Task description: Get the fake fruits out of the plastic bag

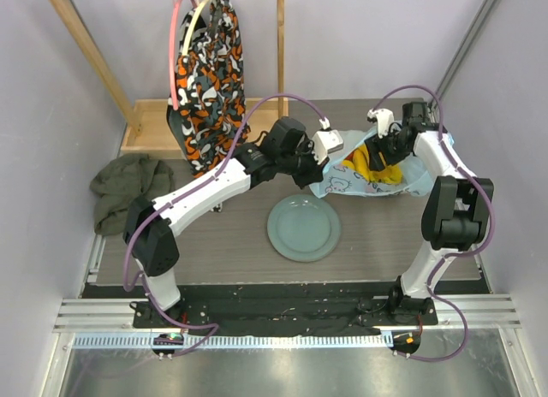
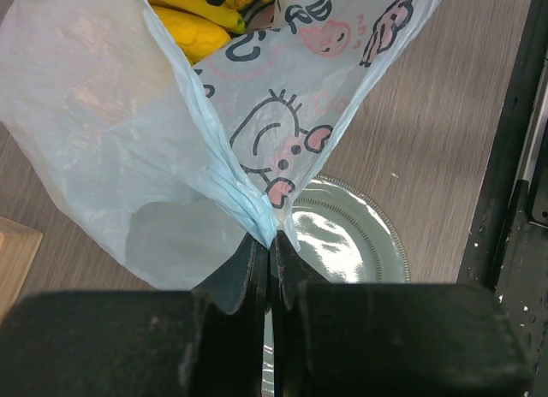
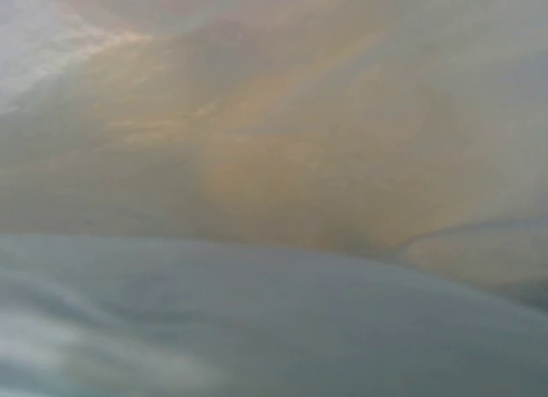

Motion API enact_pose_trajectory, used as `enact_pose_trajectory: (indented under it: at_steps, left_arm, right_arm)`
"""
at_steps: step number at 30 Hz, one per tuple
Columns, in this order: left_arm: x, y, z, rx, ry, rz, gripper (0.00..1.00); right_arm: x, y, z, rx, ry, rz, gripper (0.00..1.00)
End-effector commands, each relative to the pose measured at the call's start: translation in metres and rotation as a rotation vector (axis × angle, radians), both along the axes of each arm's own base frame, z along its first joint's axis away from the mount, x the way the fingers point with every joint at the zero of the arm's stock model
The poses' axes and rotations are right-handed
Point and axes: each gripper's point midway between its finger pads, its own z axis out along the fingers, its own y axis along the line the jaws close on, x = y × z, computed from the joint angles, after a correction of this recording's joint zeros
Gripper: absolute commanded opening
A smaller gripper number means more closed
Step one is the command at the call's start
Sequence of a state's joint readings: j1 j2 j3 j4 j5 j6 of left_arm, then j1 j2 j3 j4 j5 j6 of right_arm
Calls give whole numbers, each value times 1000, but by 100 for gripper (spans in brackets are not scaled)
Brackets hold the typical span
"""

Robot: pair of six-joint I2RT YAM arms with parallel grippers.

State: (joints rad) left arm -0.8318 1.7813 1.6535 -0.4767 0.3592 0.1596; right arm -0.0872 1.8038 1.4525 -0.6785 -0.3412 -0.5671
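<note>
The light-blue plastic bag (image 1: 347, 185) with its pink cartoon print lies at the back right of the table. My left gripper (image 2: 270, 243) is shut on a bunched edge of the bag (image 2: 111, 140) and holds it up above the plate. Through the bag's mouth I see yellow fake fruits (image 2: 193, 5), a banana among them, and in the top view they show as a yellow patch (image 1: 377, 170). My right gripper (image 1: 381, 151) reaches into the bag among the fruits. Bag film (image 3: 282, 174) with a yellowish glow fills the right wrist view and hides its fingers.
A pale green plate (image 1: 304, 228) sits mid-table in front of the bag, and also shows under my left fingers (image 2: 360, 234). An orange-black-white patterned cloth (image 1: 210, 72) hangs from a wooden rack at the back. A dark green cloth (image 1: 124, 187) lies at the left edge.
</note>
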Motion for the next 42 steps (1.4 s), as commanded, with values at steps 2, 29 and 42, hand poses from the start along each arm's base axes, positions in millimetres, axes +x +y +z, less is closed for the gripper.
enact_pose_trajectory:
  at_steps: [2,29,42]
  left_arm:
    - [8,-2,22,-33,-56,10,6]
    - [34,-10,46,-45,-152,62,52]
    - [23,92,137,-86,-318,225,88]
  right_arm:
    - [-8,-4,19,-79,-17,124,68]
    - [-66,65,218,213,-301,294,9]
    - [-139,137,322,746,-219,329,8]
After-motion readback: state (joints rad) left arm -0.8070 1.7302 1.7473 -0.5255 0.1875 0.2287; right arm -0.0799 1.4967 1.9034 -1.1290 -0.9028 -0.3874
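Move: The banana bunch lies in the bag just below the right hand's open fingers, its middle about 3 cm back, neither left nor right, and 2 cm down. From this hand, the other yellow fruits are some 5 cm left and 1 cm back, the red fruit about 9 cm left and level, and the plate roughly 17 cm back and 22 cm left. From the left hand, pinching the bag's rim, the bunch is about 9 cm ahead and 19 cm right, well below. Inside the bag, the right fingers close on the banana bunch's stem end after easing back about 3 cm, then carry the bunch up some 25 cm, drifting left and back, while the wrist swings the fingers to point more leftward. The left hand steadies the rim at first, then opens wide, lets go and rises about 5 cm, slightly forward and left. ##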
